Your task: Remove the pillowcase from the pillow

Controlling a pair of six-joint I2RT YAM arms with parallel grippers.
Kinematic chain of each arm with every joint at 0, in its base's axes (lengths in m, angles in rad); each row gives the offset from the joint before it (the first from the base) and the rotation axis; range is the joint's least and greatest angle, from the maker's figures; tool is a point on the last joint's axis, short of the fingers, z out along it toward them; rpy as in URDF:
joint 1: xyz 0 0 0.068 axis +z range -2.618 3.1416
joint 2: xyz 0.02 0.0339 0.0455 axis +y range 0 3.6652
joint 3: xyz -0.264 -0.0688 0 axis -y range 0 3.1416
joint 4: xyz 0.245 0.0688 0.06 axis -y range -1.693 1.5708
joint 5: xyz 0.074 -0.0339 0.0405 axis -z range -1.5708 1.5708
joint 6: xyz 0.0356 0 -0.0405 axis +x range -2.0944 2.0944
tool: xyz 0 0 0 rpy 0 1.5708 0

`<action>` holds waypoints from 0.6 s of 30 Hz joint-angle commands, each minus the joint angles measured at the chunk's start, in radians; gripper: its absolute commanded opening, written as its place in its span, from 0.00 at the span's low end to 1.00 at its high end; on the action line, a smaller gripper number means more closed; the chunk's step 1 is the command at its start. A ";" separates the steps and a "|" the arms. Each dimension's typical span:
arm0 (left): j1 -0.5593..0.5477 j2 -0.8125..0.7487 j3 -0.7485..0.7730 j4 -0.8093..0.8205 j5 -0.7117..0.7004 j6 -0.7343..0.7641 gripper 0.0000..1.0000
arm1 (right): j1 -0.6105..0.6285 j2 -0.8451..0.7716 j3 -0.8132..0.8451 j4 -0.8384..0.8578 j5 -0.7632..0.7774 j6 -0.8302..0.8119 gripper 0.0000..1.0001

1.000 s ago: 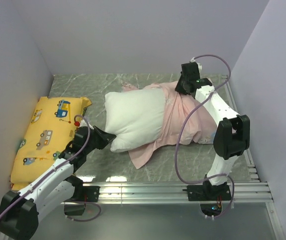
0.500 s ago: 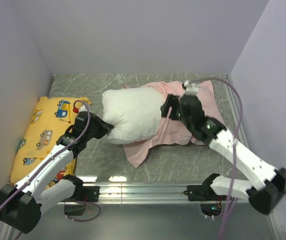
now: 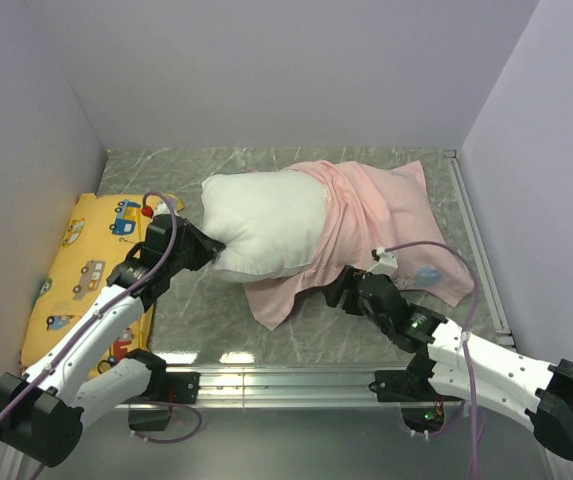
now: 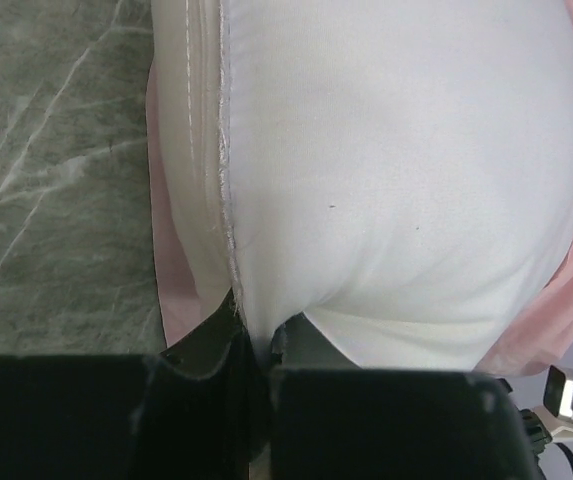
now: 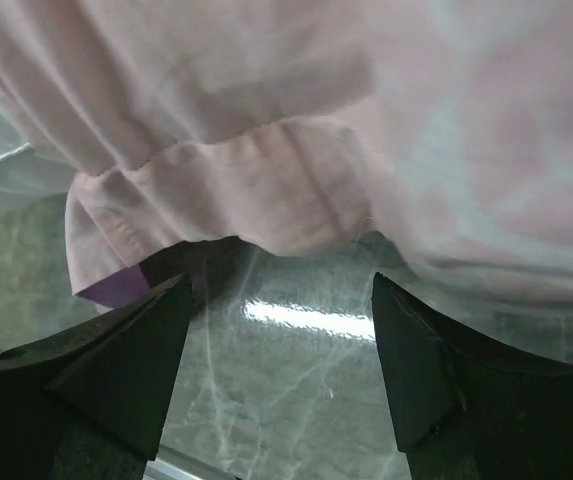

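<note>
The white pillow (image 3: 266,225) lies across the middle of the marble table, its left half bare. The pillowcase (image 3: 386,215), showing its pale pink reverse, is bunched over the pillow's right half, with a flap (image 3: 271,300) trailing toward the front. My left gripper (image 3: 206,252) is shut on the pillow's left corner; the left wrist view shows the seam (image 4: 228,200) pinched between the jaws. My right gripper (image 3: 338,292) is open and empty, low over the table just in front of the pillowcase's hem (image 5: 226,190).
A yellow pillow with cartoon vehicles (image 3: 81,270) lies at the left wall. Grey walls close in the left, back and right. A metal rail (image 3: 296,380) runs along the near edge. Bare marble (image 5: 286,390) shows under my right gripper.
My right arm swung from the far right corner down to the front, near the pillowcase's hem. The left gripper pulled the pillow corner slightly back and left; the pillowcase spread out to the right.
</note>
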 commanded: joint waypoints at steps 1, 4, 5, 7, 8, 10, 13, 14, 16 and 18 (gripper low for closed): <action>0.007 -0.053 0.063 0.031 -0.065 0.031 0.00 | 0.003 -0.066 -0.098 0.265 0.033 0.095 0.81; 0.007 -0.067 0.062 0.023 -0.066 0.036 0.00 | 0.005 -0.071 -0.137 0.382 0.064 0.097 0.83; 0.007 -0.071 0.060 0.022 -0.067 0.034 0.00 | 0.005 -0.066 -0.136 0.408 0.088 0.092 0.83; 0.007 -0.074 0.060 0.022 -0.067 0.036 0.00 | 0.005 -0.043 -0.134 0.431 0.116 0.092 0.83; 0.007 -0.078 0.062 0.022 -0.066 0.036 0.00 | 0.003 -0.034 -0.133 0.454 0.134 0.092 0.83; 0.007 -0.081 0.060 0.020 -0.064 0.036 0.00 | 0.003 -0.002 -0.116 0.454 0.165 0.095 0.82; 0.007 -0.088 0.069 0.012 -0.069 0.042 0.00 | 0.002 0.026 -0.087 0.471 0.202 0.058 0.65; 0.007 -0.094 0.071 0.005 -0.072 0.051 0.00 | 0.003 0.027 -0.076 0.456 0.208 0.026 0.37; 0.007 -0.105 0.089 -0.007 -0.093 0.066 0.00 | 0.000 0.017 -0.026 0.408 0.225 0.008 0.16; 0.007 -0.113 0.117 -0.035 -0.114 0.088 0.00 | 0.003 -0.040 0.042 0.304 0.255 -0.035 0.00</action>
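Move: The pillowcase's near edge, just beside its mouth, lies about 4 cm ahead of the open right hand, straight in front and some 2 cm higher. The bare white pillow's middle is roughly 14 cm to the left and 12 cm ahead; the case's loose corner flap hangs some 14 cm left and 3 cm back. From the left hand, already holding the pillow's corner, that near edge is about 24 cm right, 6 cm back and 8 cm down, and the bare pillow's middle 11 cm right and 4 cm ahead. The right fingers shut from wide open and pinch the near edge of the pillowcase, after the hand reaches forward into the cloth and lifts, about 4 cm out and 3 cm up, its fingertips tilting upward some 10 degrees. The left hand keeps its grip on the pillow corner and eases about 1 cm each left, back and up. ##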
